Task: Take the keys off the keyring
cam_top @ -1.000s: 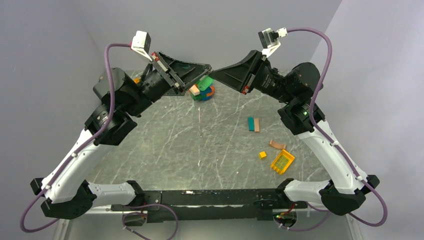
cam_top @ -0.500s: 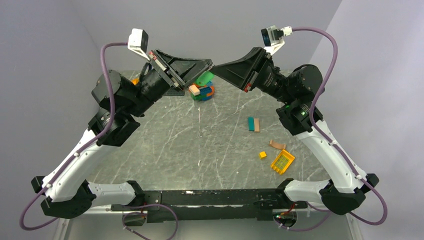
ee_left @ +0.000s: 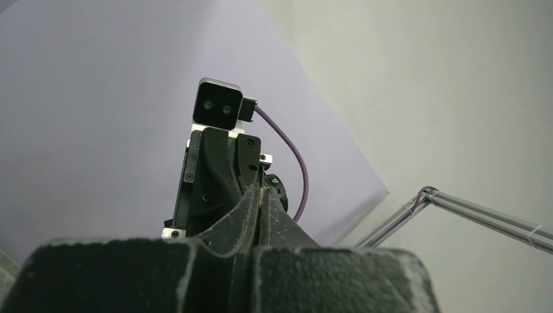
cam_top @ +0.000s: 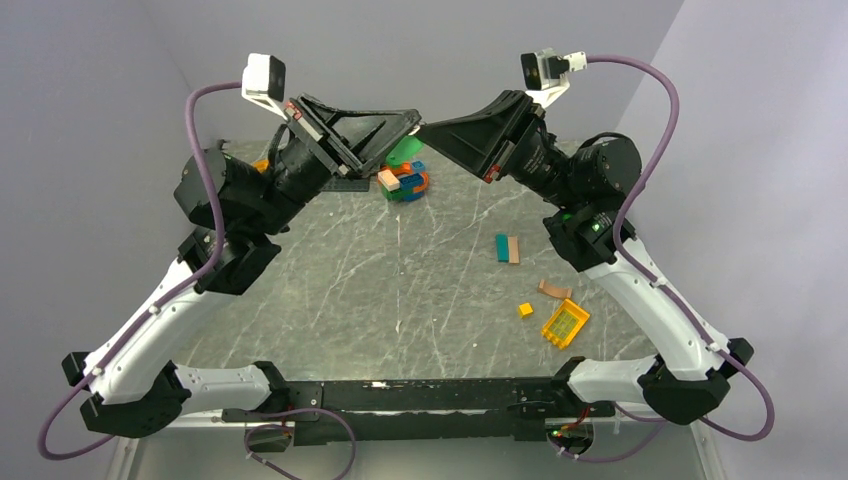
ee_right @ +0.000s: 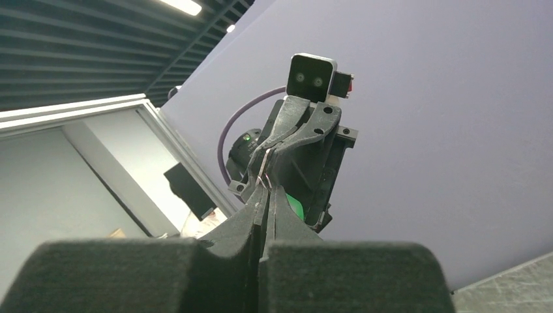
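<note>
Both grippers are raised high over the back of the table, tip to tip. A thin silver wire keyring [ee_right: 263, 171] stretches between them in the right wrist view. My right gripper [ee_right: 266, 190] is shut on its near end. The left gripper [ee_right: 274, 149] grips the far end. From the right wrist, my left gripper [ee_left: 261, 190] is shut, a pale sliver of metal pinched between its fingertips. From above, the left gripper [cam_top: 414, 117] and right gripper [cam_top: 427, 131] meet; the ring is too small to see there. A green key or tag hangs below the gripper tips.
A pile of green, orange, blue and tan blocks [cam_top: 403, 178] lies on the marble table [cam_top: 400, 290] under the grippers. A teal and tan pair of blocks [cam_top: 507, 248], a tan piece [cam_top: 553, 289], a small yellow cube [cam_top: 525, 309] and a yellow grid piece [cam_top: 565, 323] lie right.
Both arms have lifted higher, still joined at the tips. The left wrist has swung up and to the left; the right has risen a little. Both grippers stayed shut.
</note>
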Controlling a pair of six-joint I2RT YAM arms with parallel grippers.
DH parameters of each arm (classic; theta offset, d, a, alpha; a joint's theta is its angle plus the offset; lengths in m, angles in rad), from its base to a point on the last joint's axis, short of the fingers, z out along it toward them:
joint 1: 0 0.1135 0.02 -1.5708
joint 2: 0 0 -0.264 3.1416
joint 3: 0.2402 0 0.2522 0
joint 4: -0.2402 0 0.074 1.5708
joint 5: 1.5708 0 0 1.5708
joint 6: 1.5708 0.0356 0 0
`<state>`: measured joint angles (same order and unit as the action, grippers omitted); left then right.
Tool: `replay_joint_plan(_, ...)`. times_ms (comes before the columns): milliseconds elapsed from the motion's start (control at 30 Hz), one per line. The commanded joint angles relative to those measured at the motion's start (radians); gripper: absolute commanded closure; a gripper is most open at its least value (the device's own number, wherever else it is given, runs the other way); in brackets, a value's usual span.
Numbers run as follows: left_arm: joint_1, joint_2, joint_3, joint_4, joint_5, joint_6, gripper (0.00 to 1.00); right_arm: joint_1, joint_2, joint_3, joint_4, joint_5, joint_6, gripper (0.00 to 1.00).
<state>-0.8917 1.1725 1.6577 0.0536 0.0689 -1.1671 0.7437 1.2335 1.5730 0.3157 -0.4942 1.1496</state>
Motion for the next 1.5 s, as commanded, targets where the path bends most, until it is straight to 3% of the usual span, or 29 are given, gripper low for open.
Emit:
replay_joint_plan(0, -0.013, 0.024, -0.014, 0.089, 0.042, 0.011, 1.00, 0.058, 0.032, 0.012, 0.015, -0.070, 0.022, 1.00)
replay_joint_plan(433, -0.020, 0.034, -0.028, 0.169, 0.080, -0.023, 1.00, 0.103, 0.053, 0.017, 0.069, -0.080, 0.034, 1.00)
replay_joint_plan(667, -0.025, 0.022, -0.018, 0.102, 0.068, -0.007, 1.00, 0.120, 0.040, 0.029, -0.006, -0.064, -0.012, 1.00)
replay_joint_plan(733, -0.025, 0.014, -0.005, 0.047, 0.054, 0.010, 1.00, 0.120, 0.031, 0.045, -0.065, -0.058, -0.047, 0.89)
replay_joint_plan(900, -0.024, -0.011, 0.065, -0.179, 0.005, 0.079, 1.00, 0.121, 0.001, 0.116, -0.286, -0.032, -0.188, 0.20)
replay_joint_plan(933, -0.024, -0.017, 0.079, -0.219, -0.003, 0.092, 1.00, 0.121, -0.010, 0.135, -0.348, -0.020, -0.223, 0.15)
replay_joint_plan(1000, -0.023, -0.032, 0.097, -0.293, -0.024, 0.114, 1.00, 0.119, -0.030, 0.170, -0.464, 0.004, -0.303, 0.07)
replay_joint_plan(1100, -0.023, -0.047, 0.122, -0.394, -0.058, 0.139, 1.00, 0.118, -0.055, 0.226, -0.617, 0.020, -0.419, 0.04)
replay_joint_plan(1333, -0.023, -0.065, 0.146, -0.524, -0.066, 0.150, 1.00, 0.117, -0.026, 0.394, -0.914, 0.033, -0.606, 0.03)
replay_joint_plan(1467, -0.024, -0.050, 0.177, -0.559, -0.059, 0.145, 1.00, 0.118, -0.012, 0.434, -1.002, 0.074, -0.675, 0.06)
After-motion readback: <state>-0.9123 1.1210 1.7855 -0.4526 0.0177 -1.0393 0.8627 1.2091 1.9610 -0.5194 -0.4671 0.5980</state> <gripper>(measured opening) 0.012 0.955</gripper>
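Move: The keyring is caught between the meeting fingertips of both shut grippers. Its ring lies about 1 cm ahead, 1 cm right and 1 cm above the left hand, and about 1 cm left and 1 cm above the right hand, level with it fore and aft. The green tag hangs roughly 4 cm below the left hand, 1 cm back and 2 cm to its left. Keep both grippers pinched at the keyring and draw them together about 3 cm back and up, then spring the right gripper wide open and let go. Let both hands sink some 6 to 7 cm, fingertips dipping about 20 degrees. Swing the open right one away rightward and a little back, and keep the left shut on the ring. ##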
